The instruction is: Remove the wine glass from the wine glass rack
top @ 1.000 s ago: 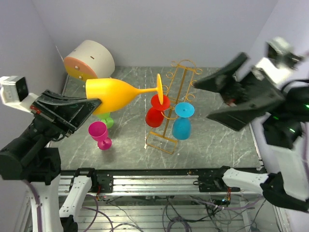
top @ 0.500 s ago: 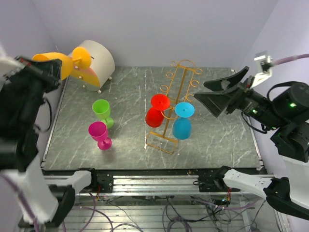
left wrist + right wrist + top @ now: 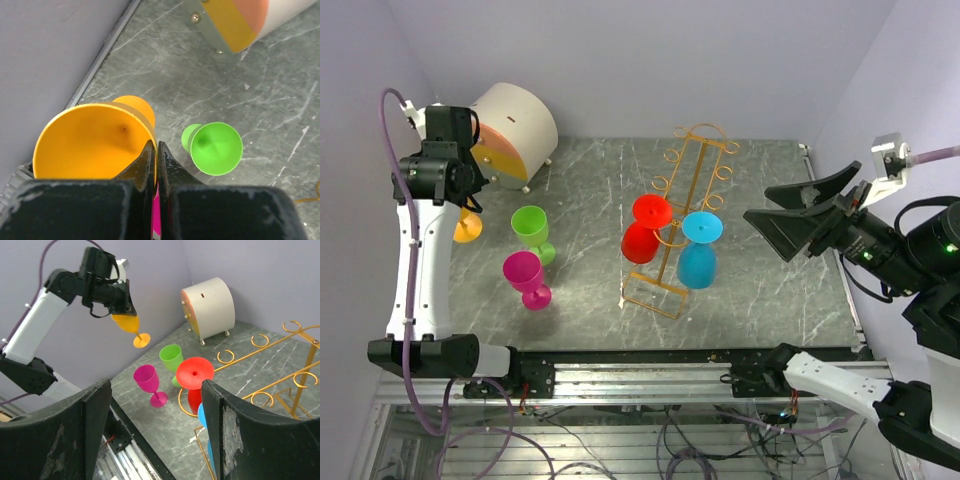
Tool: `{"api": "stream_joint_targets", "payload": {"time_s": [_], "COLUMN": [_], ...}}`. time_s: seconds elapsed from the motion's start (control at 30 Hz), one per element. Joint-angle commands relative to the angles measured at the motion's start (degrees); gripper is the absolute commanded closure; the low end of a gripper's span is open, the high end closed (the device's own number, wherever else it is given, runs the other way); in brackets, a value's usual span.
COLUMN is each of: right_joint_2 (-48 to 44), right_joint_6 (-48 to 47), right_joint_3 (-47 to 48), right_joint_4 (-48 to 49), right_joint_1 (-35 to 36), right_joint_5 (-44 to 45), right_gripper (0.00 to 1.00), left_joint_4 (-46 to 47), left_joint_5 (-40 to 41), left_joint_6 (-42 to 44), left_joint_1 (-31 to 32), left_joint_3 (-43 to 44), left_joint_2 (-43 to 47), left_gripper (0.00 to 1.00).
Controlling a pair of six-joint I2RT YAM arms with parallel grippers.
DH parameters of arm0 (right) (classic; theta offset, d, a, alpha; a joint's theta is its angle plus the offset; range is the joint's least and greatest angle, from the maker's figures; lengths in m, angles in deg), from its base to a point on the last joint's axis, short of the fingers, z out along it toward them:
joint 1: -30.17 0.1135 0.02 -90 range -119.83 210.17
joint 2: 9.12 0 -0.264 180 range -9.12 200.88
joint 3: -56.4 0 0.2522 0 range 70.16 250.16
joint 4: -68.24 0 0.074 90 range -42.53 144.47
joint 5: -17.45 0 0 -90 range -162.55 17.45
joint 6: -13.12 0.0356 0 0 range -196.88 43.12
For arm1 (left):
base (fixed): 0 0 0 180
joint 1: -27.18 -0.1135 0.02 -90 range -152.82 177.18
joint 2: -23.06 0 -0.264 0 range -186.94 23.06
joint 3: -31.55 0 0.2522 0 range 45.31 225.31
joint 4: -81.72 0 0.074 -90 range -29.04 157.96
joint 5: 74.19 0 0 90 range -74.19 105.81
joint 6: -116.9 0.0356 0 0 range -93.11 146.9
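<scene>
The golden wire wine glass rack stands mid-table, its curled hooks also showing in the right wrist view. A red glass and a blue glass hang on it upside down. An orange wine glass hangs upright over the table's far left edge, its foot below the left wrist. My left gripper is shut on its rim, one finger inside the bowl and one outside. My right gripper stands open in the air right of the rack, holding nothing.
A green glass and a pink glass stand upright on the left part of the marble top. A white drum with an orange face sits at the back left. The wall runs close along the left edge.
The left arm has swung the orange glass away from the rack to the far left and turned it upright. The right gripper has drawn back to the right, its jaws slightly narrower.
</scene>
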Motion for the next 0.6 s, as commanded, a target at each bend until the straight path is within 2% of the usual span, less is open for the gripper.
{"api": "stream_joint_targets", "payload": {"time_s": [0.0,0.17,0.33,0.57], "right_joint_2": [-1.42,-3.87,-5.04,-5.77], "right_joint_6": [0.26,0.98,0.84,0.92], "right_joint_3": [-1.19,-3.27,-4.05,-4.9], "right_joint_4": [-0.09,0.22,-0.93,-0.96], "right_joint_1": [0.0,-0.04,-0.06,-0.05], "right_joint_5": [-0.82,-1.21,-0.51,-0.42], "right_gripper": [0.29,0.29,0.29,0.3], "left_joint_4": [8.74,17.32,20.28,24.02], "left_joint_5": [3.81,0.7,2.32,-3.1], "left_joint_6": [-0.31,-1.71,-0.76,0.57], "left_joint_1": [0.16,0.03,-0.42,-4.96], "left_joint_3": [-5.72,-13.85,-16.54,-18.83], "left_joint_2": [1.54,2.47,-0.31,-5.37], "left_gripper": [0.93,0.93,0.93,0.93]}}
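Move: The left hand, still holding the orange wine glass upright by its rim, is bound for bare table about 6 cm ahead, 1 cm left and 32 cm below. The green glass stands some 4 cm back and 9 cm right of this hand, the magenta one about 14 cm back and 10 cm right, both roughly 26 cm lower; the barrel-shaped box is some 20 cm ahead and 4 cm left. That bare spot lies about 24 cm ahead, 49 cm left and 50 cm below the empty right hand. Sinking about 8 cm, the left hand also works forward some 5 cm, bringing the orange glass down towards the bare table beyond the green glass. It keeps its pinch on the rim and holds its tilt. The open, empty right hand eases about 2 cm back and slightly right and down, away from the rack. ##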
